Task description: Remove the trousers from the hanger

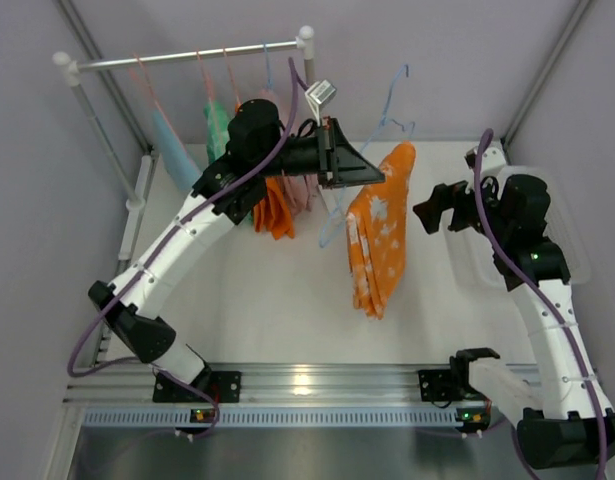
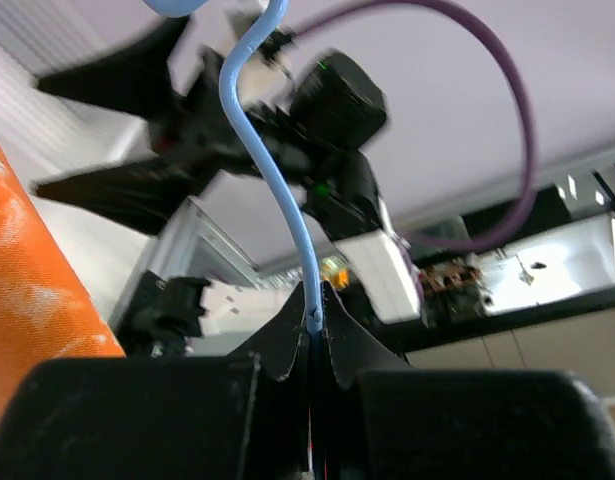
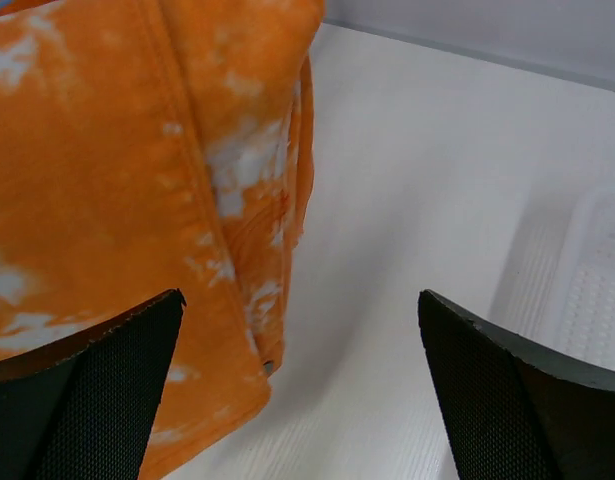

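Observation:
The orange trousers (image 1: 380, 230) with white print hang folded over a light blue wire hanger (image 1: 387, 110), held in the air above the table's middle. My left gripper (image 1: 372, 172) is shut on the hanger's wire; in the left wrist view the blue wire (image 2: 277, 170) rises from between the closed fingers, with the orange cloth (image 2: 32, 290) at the left. My right gripper (image 1: 427, 212) is open, just right of the trousers. In the right wrist view the orange cloth (image 3: 137, 170) fills the left side, in front of the left fingertip (image 3: 97, 390).
A clothes rail (image 1: 187, 57) at the back left holds several hangers with a light blue garment (image 1: 175, 150), a green one (image 1: 218, 130) and an orange one (image 1: 275, 208). A clear plastic bin (image 1: 572, 262) sits at the right, under my right arm.

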You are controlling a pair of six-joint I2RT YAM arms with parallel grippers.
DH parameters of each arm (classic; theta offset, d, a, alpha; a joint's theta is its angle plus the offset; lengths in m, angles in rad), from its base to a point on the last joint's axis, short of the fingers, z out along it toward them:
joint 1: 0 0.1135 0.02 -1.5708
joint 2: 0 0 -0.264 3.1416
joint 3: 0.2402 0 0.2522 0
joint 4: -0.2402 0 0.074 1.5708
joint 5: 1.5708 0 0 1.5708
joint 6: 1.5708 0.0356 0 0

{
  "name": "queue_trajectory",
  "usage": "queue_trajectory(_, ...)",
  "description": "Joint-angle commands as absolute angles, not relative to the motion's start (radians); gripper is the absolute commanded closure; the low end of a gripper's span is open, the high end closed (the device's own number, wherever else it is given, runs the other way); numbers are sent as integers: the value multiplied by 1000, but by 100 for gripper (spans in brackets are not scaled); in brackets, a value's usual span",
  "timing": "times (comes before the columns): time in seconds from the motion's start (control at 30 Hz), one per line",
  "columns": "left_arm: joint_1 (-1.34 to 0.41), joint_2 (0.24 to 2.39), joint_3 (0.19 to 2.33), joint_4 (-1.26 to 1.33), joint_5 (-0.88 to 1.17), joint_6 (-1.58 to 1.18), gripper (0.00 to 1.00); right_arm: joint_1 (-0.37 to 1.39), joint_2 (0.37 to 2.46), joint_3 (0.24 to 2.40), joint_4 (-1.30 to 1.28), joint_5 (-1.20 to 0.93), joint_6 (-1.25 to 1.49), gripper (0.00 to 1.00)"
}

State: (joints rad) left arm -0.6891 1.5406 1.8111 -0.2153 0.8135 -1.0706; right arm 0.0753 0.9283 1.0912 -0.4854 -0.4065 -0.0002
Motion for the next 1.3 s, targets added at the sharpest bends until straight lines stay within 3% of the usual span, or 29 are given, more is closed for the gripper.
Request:
queue_trajectory(0.0,-698,1551,1936,-138,628,-953,100,66,887,1063,-440,-377,-11,1)
queue_trajectory(0.23,-735,1666,2121,-345,269,-836,100,66,839,1025,-446,-405,-20,1)
queue_trajectory(0.37,-801,1689,2189,-462,-42,-813,100,74,873,1042,-469,-491,-55,1)
queue_trajectory(0.5,-821,1713,2203,-466,-122,-831,100,130,949,1086,-477,-517,-68,1)
queue_trajectory(0.7,-822,1735,2195,-414,-130,-876,100,280,977,1052,-281,-477,-48,0)
queue_trajectory(0.87,-822,1736,2192,-357,-123,-887,100,327,898,901,53,-485,93,0)
queue_trajectory(1.27,-822,1750,2192,-262,43,-986,100,463,903,808,132,-347,-34,1)
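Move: My left gripper keeps hold of the hanger's blue shoulder wire; the orange patterned trousers hang with their middle about 18 cm below that hand, roughly 2 cm back and 2 cm to its right. From my open right gripper the trousers' middle is some 12 cm left and 4 cm back, about level in height. The white basket lies about 14 cm ahead and 23 cm right of my right hand, 28 cm down. With my left hand I keep the hanger pinched and carry it forward about 13 cm, sinking a little and drifting slightly right, while I turn it some 40 degrees counter-clockwise. After a small settle back and down, my right hand, fingers wide open, goes about 11 cm left towards the trousers, turning some 20 degrees counter-clockwise and tipping its fingers up about 15. ##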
